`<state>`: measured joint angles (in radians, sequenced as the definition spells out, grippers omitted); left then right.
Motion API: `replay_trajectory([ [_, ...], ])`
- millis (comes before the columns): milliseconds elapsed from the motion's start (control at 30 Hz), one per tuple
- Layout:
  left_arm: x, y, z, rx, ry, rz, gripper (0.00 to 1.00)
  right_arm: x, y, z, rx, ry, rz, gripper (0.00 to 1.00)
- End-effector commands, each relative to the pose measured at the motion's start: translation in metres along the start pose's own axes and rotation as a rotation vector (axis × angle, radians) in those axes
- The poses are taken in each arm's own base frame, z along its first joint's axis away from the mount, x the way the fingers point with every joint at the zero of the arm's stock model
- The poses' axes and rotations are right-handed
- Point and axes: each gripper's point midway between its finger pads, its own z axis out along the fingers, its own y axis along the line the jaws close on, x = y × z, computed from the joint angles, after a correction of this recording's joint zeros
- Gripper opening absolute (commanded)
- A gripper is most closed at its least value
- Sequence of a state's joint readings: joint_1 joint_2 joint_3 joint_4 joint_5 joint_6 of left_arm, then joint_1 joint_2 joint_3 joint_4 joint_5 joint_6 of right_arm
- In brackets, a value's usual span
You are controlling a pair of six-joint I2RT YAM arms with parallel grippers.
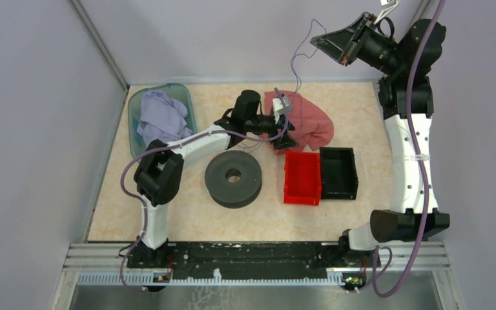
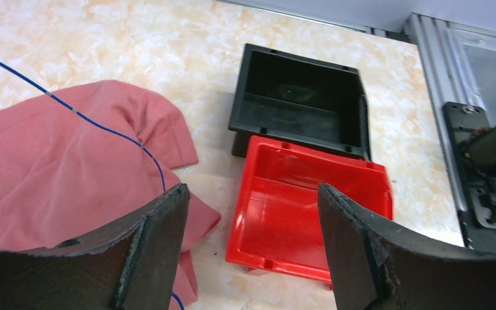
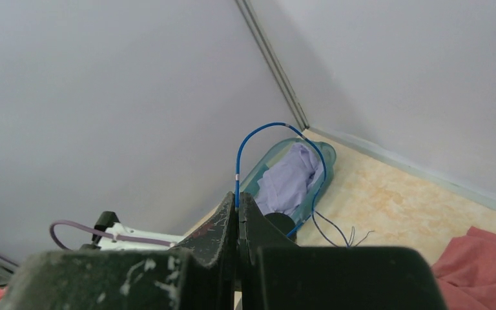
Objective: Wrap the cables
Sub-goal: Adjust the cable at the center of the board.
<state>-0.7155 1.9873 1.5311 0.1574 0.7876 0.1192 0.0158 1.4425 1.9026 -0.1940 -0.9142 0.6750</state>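
A thin blue cable [image 3: 258, 129] rises from between the tips of my right gripper [image 3: 237, 197], which is shut on it. That gripper [image 1: 316, 40] is held high at the back right, and the cable [image 1: 300, 61] hangs in loops down toward the pink cloth [image 1: 310, 123]. In the left wrist view the cable [image 2: 103, 126] crosses the pink cloth [image 2: 51, 161] and passes under my left finger [image 2: 161, 232]. My left gripper [image 2: 252, 194] is open above the cloth's edge and the red bin [image 2: 310, 161], with nothing between its fingers. In the top view the left gripper [image 1: 283, 124] sits by the cloth.
A large black round spool [image 1: 233, 178] lies in front of the left arm. The red bin [image 1: 302, 177] and a black bin [image 1: 339, 172] stand side by side, both empty. A teal basket [image 1: 132, 106] holding a lavender cloth [image 1: 161, 116] is at the back left.
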Motion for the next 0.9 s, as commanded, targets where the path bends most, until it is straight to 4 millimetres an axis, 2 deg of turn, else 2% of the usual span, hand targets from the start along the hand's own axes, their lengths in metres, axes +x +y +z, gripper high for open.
replay_trajectory([
  [0,-0.005,0.029,0.016,-0.094,-0.057,-0.011,0.79,-0.024,0.036,-0.011,-0.076,-0.059,-0.077,0.00],
  [200,0.014,0.059,0.033,-0.178,-0.037,0.008,0.82,-0.031,0.044,-0.014,-0.086,-0.073,-0.088,0.00],
  [333,0.020,0.064,0.046,-0.154,-0.044,0.021,0.82,-0.034,0.043,-0.016,-0.082,-0.076,-0.090,0.00],
  [467,0.025,0.069,0.061,-0.144,-0.050,0.036,0.75,-0.035,0.041,-0.018,-0.075,-0.081,-0.090,0.00],
  [600,0.033,0.074,0.070,-0.131,-0.054,0.018,0.62,-0.036,0.038,-0.020,-0.067,-0.083,-0.089,0.00],
  [700,0.036,0.074,0.074,-0.115,-0.056,0.010,0.48,-0.036,0.033,-0.022,-0.056,-0.085,-0.086,0.00],
  [800,0.038,0.071,0.072,-0.090,-0.050,0.007,0.20,-0.040,0.025,-0.025,-0.030,-0.096,-0.089,0.00],
  [867,0.038,0.068,0.065,-0.077,-0.042,-0.001,0.06,-0.044,0.015,-0.030,0.010,-0.110,-0.092,0.00],
])
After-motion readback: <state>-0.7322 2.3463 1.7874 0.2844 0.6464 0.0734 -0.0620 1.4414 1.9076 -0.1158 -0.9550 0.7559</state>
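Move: The hanging stretch of cable that the open left hand goes for is about 7 cm ahead, 5 cm to its right and 8 cm below. The red cloth's middle lies some 12 cm ahead, 4 cm right and 16 cm down. The red box is about 8 cm back and 6 cm right, the black box 6 cm back and 19 cm right, both roughly 14 cm below. From the right hand, holding the cable high up, that stretch is some 42 cm below, about 5 cm ahead and 2 cm right. The left fingers close on the hanging cable and pinch it between their tips, after the open hand has dipped about 8 cm while reaching some 7 cm forward and 5 cm right over the red cloth's near edge, turning a little counter-clockwise. They shut only in the second half, as the forward reach eases off. The right hand keeps its grip on the cable high up, drifting about 2 cm right and slightly up. ##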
